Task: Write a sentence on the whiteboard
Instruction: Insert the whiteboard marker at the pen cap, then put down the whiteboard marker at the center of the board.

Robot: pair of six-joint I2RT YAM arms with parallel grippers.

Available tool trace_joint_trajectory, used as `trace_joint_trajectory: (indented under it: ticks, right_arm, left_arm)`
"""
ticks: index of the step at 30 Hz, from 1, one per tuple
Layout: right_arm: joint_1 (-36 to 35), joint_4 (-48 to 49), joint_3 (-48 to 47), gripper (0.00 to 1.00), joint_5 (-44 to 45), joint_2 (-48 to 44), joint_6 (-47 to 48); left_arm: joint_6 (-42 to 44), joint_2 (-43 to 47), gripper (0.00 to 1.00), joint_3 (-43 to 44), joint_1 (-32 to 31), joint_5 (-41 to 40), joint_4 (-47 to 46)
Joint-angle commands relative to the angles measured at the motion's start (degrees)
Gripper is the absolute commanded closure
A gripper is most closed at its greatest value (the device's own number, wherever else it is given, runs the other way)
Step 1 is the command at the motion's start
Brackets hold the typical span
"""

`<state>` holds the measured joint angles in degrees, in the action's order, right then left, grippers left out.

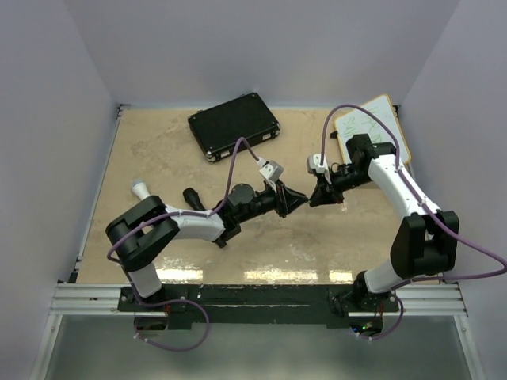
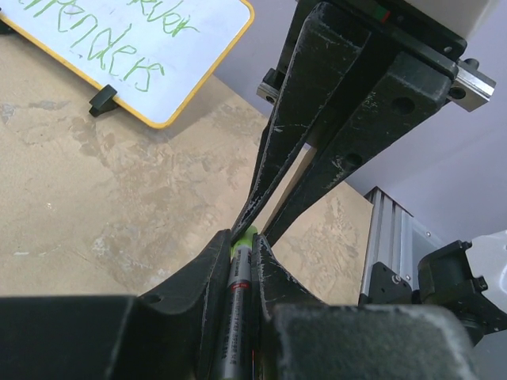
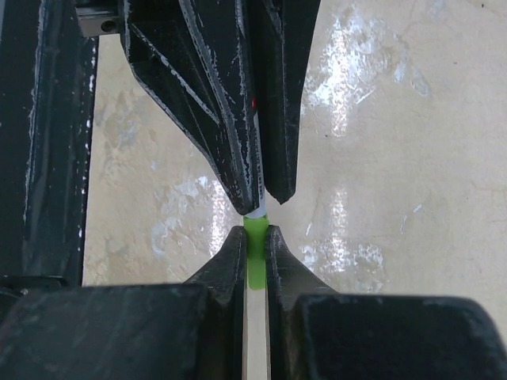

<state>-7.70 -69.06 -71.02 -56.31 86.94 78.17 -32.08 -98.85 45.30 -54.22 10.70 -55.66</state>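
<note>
The whiteboard, white with an orange-yellow rim, lies at the back right, partly under my right arm. It also shows in the left wrist view. The sentence is green handwriting across its face. Over the table's middle my two grippers meet tip to tip. My left gripper is shut on a grey marker. My right gripper is shut on the marker's green cap, right at the barrel's end.
A black rectangular case lies at the back centre. A small pale cylinder and a dark object sit near my left arm's elbow. Purple walls close in three sides, and a metal rail runs along the near edge.
</note>
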Motion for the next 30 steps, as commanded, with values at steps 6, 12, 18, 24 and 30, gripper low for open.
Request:
trace_joint_trajectory:
  ticks: [6, 12, 18, 24, 30]
  right_arm:
    - [-3.63, 14.0, 2.11, 0.7, -8.21, -4.84, -16.89]
    - [-1.7, 19.31, 3.7, 0.2, 2.33, -6.43, -24.46]
    - [0.06, 21.94, 1.24, 0.06, 9.55, -10.9, -28.85]
    - [0.15, 27.22, 3.78, 0.02, 12.72, -15.65, -35.97]
    - [0.15, 28.45, 7.91, 0.01, 13.95, -20.04, -38.61]
  left_arm:
    - [0.61, 4.62, 1.0, -1.17, -2.31, -1.38, -2.27]
    - [-4.39, 12.09, 1.0, -12.24, 4.54, 4.58, -0.59]
    - [-6.85, 13.42, 1.0, -16.12, 9.12, 8.81, 5.64]
    - [-12.3, 2.9, 1.0, -11.47, 14.39, 12.75, 8.29]
    - [-19.42, -7.13, 0.72, -7.07, 18.18, 19.18, 2.22]
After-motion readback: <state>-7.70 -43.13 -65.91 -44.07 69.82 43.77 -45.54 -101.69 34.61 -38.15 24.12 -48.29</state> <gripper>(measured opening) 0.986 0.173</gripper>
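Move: The green pen cap is already on the marker's tip. It lies about 4 cm to the right of the left hand, which grips the marker, and 1 cm ahead of it. The same cap sits between the right hand's closed pads. About 17 cm below the left hand, the black tube lies roughly 30 cm left and 7 cm ahead. The whiteboard is some 38 cm ahead and 28 cm to the right. Leftward and then down, the left arm carries the capped marker away from the right hand and towards the bare table, about 10 cm left and 12 cm lower, pitching its fingers down as it goes. The right hand opens wide and lets go of the cap, follows left briefly, then backs out forward and up some 6 cm, turning about 25 degrees clockwise. ##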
